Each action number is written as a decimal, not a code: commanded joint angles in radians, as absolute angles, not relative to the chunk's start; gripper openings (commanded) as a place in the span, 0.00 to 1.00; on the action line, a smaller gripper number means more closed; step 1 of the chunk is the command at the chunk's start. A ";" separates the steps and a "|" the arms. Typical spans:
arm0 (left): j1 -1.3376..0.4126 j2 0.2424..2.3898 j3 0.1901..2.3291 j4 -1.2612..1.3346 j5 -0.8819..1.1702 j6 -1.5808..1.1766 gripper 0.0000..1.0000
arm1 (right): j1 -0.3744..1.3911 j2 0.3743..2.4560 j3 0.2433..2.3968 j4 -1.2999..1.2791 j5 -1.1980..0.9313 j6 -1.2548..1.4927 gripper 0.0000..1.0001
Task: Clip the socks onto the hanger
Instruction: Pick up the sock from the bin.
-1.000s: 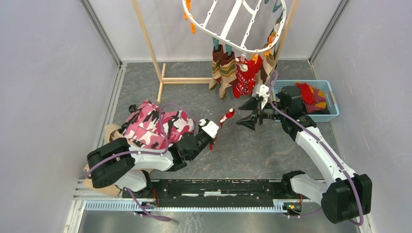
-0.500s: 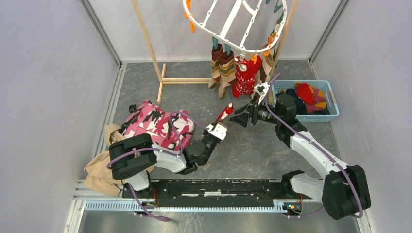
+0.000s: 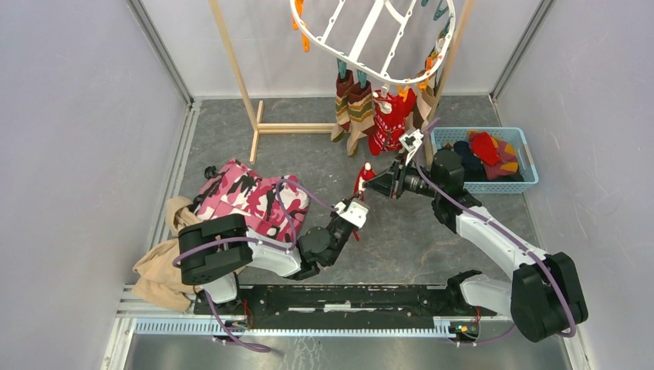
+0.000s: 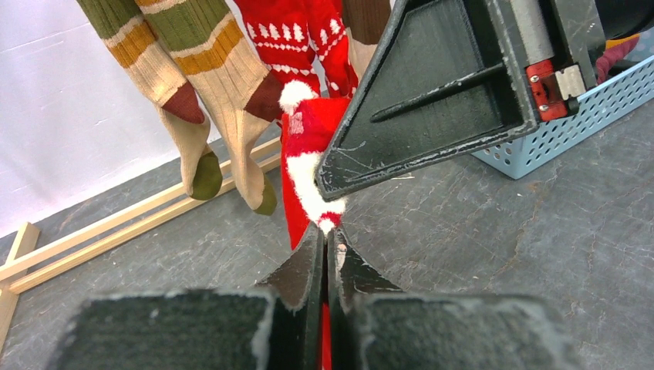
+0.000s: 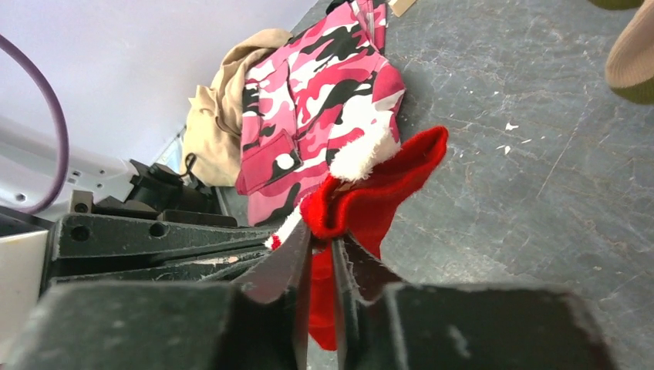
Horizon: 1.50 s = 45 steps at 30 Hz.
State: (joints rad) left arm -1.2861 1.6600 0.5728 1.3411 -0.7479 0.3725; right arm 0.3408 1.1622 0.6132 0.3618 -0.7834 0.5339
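Observation:
Both grippers hold one red sock with white fluffy trim (image 3: 364,177) above the floor's middle. My left gripper (image 4: 324,233) is shut on its lower end; from above the left gripper (image 3: 359,194) reaches in from the lower left. My right gripper (image 5: 320,237) is shut on the sock's (image 5: 382,193) upper fold, coming from the right (image 3: 373,183). The white oval hanger (image 3: 370,42) hangs at the back with orange and teal clips. Tan-striped socks (image 3: 355,108) and red patterned socks (image 3: 389,119) hang clipped from it.
A light wooden pole rack (image 3: 239,77) carries the hanger. A blue basket (image 3: 526,179) at the right holds more socks (image 3: 486,148). A pink camouflage cloth (image 3: 247,196) and a tan cloth (image 3: 158,270) lie at the left, beside the left arm.
My right gripper has moved left to the red sock and closed on it. The left gripper has swung right and lifted the sock toward it, staying shut.

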 commanded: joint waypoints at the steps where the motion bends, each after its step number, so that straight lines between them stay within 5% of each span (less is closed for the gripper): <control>1: -1.296 1.650 0.571 1.398 -0.710 0.364 0.05 | 0.344 1.144 0.621 0.416 -0.781 0.494 0.12; 5: -1.296 1.582 0.486 1.370 -0.598 0.314 0.33 | 0.345 1.133 0.659 0.344 -0.810 0.305 0.00; 9: -1.285 1.408 0.363 1.267 -0.385 0.226 0.69 | 0.345 1.118 0.732 0.133 -0.925 -0.134 0.00; 11: -1.244 1.296 0.336 1.087 -0.203 0.139 0.78 | 0.346 1.099 0.744 0.055 -0.989 -0.300 0.00; 20: -1.019 0.960 0.258 0.870 0.204 -0.053 0.85 | 0.410 1.040 0.797 -0.429 -0.870 -1.195 0.00; 30: -0.847 1.097 0.333 0.916 0.473 0.066 0.83 | 0.430 1.015 0.815 -0.795 -1.058 -1.708 0.00; 45: -0.820 1.336 0.522 0.870 0.726 0.103 0.80 | 0.480 1.071 0.849 -0.897 -1.092 -1.776 0.00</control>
State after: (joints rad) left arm -0.8249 1.3033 0.4679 0.8764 0.6319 0.0719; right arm 0.4686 1.0641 0.8082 -0.8692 -1.0576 -1.7428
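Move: The left hand still holds the red Santa sock near its cuff, the sock's middle about 2 cm back and 4 cm below. From the right hand, whose fingers are already closing at the cuff, that middle is about 3 cm back, 2 cm left, 4 cm below. The hanging red stocking is some 15 cm ahead and 5 cm right of the right hand; the bin about 35 cm right, 8 cm ahead and 17 cm below. Right hand pinches the sock, as the left opens and backs off, draws it back about 11 cm, turning. ##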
